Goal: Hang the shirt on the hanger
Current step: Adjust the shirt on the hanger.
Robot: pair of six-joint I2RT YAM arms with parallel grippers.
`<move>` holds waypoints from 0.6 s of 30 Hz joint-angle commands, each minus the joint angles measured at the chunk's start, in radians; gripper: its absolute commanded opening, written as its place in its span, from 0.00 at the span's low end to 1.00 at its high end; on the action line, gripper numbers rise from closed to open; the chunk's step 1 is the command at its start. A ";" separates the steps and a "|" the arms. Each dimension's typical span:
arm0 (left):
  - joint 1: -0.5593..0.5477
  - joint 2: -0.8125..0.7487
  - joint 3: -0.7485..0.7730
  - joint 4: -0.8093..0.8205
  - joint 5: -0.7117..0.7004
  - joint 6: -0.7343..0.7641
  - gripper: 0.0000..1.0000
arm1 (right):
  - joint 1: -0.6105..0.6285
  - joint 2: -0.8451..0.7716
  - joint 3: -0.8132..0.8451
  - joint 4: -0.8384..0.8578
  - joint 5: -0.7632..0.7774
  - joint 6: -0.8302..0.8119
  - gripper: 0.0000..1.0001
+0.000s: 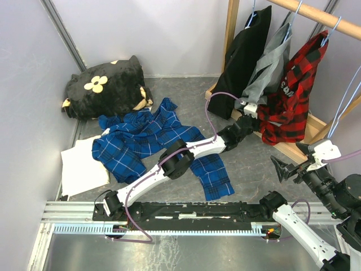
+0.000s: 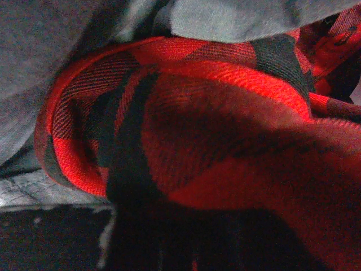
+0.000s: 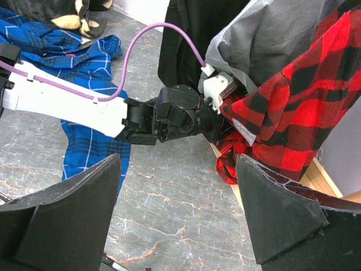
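The red-and-black plaid shirt (image 1: 296,84) hangs from the wooden rod (image 1: 321,17) on a light-blue hanger; only the hanger's hook (image 1: 337,23) shows. My left gripper (image 1: 252,120) reaches into the shirt's lower left edge. In the right wrist view it (image 3: 223,116) is buried in the red cloth (image 3: 304,107). Plaid folds (image 2: 225,113) fill the left wrist view and the jaws are lost in dark shadow at the bottom. My right gripper (image 1: 290,159) hovers lower right of the shirt, open (image 3: 177,169) over bare floor, holding nothing.
A black garment (image 1: 245,56) and a grey one (image 1: 271,62) hang left of the shirt. The rack's wooden base (image 1: 293,149) lies below them. A blue plaid shirt (image 1: 152,141), a black flowered cushion (image 1: 104,87) and white paper (image 1: 84,166) lie left. Bare hanger wires (image 1: 344,110) hang far right.
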 commanded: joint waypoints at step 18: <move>0.016 -0.263 -0.158 -0.201 0.094 0.060 0.86 | 0.004 -0.008 -0.014 0.015 0.010 -0.002 0.90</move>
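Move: The lower end of the red checked shirt is at the left fingers, its middle about 6 cm to the hand's right, 2 cm ahead and slightly above. The grey garment hangs some 12 cm farther ahead of that hand with no sideways offset, the black garment about 18 cm ahead and 8 cm left, both roughly 20 cm higher. From the idle right hand, the shirt's lower end is some 33 cm ahead, 4 cm right and 25 cm below. The left fingers let go of the red shirt's lower end, spreading from nearly shut to wide open with cloth still hanging between them. Meanwhile the hand rolls about 10 degrees, left side rising, and eases about 2 cm to the left, dipping a little at first, then drawing back about 1 cm at the end. ##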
